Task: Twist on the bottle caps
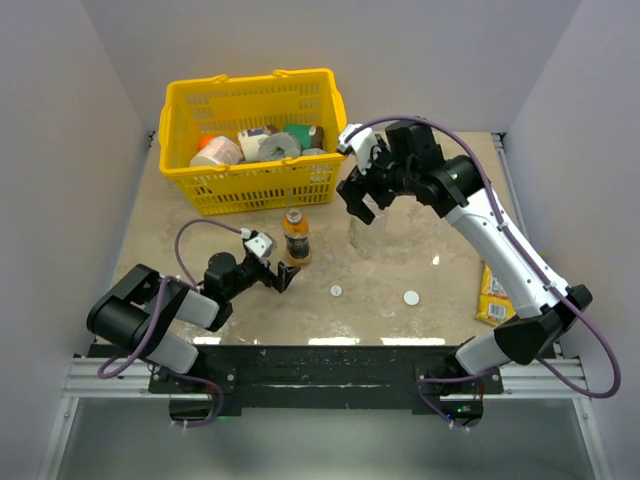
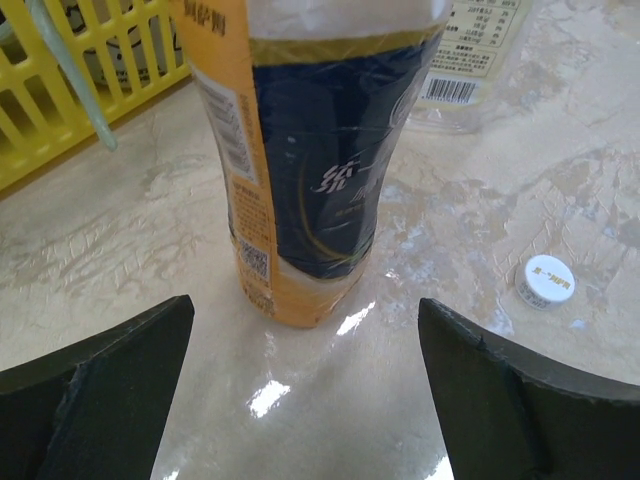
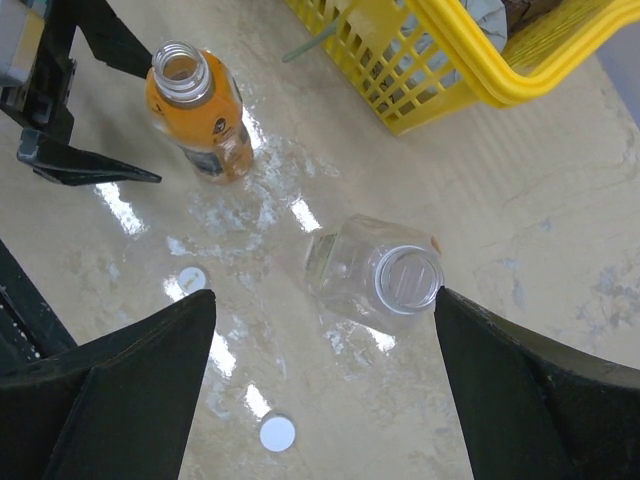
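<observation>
The small orange bottle (image 1: 295, 237) with a dark label stands upright and uncapped in mid-table; it also shows in the left wrist view (image 2: 310, 150) and the right wrist view (image 3: 200, 115). My left gripper (image 1: 285, 275) is open at table height, and the bottle stands just beyond its fingertips (image 2: 120, 350). The clear bottle (image 1: 360, 228) stands uncapped to its right. My right gripper (image 1: 360, 200) is open and empty above the clear bottle (image 3: 350, 265). Two white caps lie loose on the table (image 1: 336, 291) (image 1: 411, 297), one in the left wrist view (image 2: 546, 281), both in the right wrist view (image 3: 190, 282) (image 3: 277, 433).
A yellow basket (image 1: 250, 180) full of groceries stands at the back left, close behind both bottles (image 3: 450, 70) (image 2: 60, 110). A yellow snack packet (image 1: 495, 292) lies at the right edge. White walls enclose the table on three sides.
</observation>
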`<action>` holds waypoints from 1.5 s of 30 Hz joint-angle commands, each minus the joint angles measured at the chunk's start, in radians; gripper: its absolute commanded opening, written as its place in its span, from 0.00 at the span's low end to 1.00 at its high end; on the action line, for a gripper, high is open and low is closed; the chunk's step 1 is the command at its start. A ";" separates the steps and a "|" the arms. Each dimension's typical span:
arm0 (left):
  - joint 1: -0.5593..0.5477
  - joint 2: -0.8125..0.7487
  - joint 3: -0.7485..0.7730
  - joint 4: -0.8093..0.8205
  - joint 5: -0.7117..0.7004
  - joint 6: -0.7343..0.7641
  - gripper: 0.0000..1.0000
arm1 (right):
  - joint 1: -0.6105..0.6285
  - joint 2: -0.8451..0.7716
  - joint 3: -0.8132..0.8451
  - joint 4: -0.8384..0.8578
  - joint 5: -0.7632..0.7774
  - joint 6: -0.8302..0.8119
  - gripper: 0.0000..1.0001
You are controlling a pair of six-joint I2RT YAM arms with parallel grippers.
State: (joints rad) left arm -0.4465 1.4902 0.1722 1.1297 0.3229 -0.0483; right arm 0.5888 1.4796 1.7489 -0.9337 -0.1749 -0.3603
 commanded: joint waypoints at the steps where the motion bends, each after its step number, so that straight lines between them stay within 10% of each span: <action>1: -0.004 0.070 0.050 0.209 0.053 0.044 1.00 | 0.002 0.027 0.057 -0.020 0.025 0.001 0.94; 20: -0.063 0.390 0.173 0.458 0.044 0.059 1.00 | -0.014 0.036 0.075 -0.066 0.084 -0.017 0.98; 45: -0.127 0.367 0.216 0.643 -0.174 -0.095 1.00 | -0.015 0.117 0.123 -0.090 0.077 -0.025 0.99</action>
State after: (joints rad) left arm -0.5526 1.8572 0.3393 1.2964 0.2043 -0.1226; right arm 0.5747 1.5909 1.8210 -1.0080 -0.1139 -0.3759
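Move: The orange bottle stands about 6 cm ahead and 6 cm to the right of my left hand, its middle some 2 cm higher. From it the small white cap is some 6 cm back and 8 cm right, and the clear bottle 5 cm farther out and 15 cm right. My right hand hangs high, with the clear bottle about 7 cm ahead, 4 cm right and 23 cm below; the orange bottle is 3 cm ahead and 12 cm left of that hand. With the fingers kept wide open and aimed low along the table, I bring my left hand right and a little forward to the orange bottle, dip it about 5 cm, then ease forward so the fingers come in around the bottle's lower part. My right hand, still open, eases roughly 2 cm forward and some 2.5 cm down towards the clear bottle. ##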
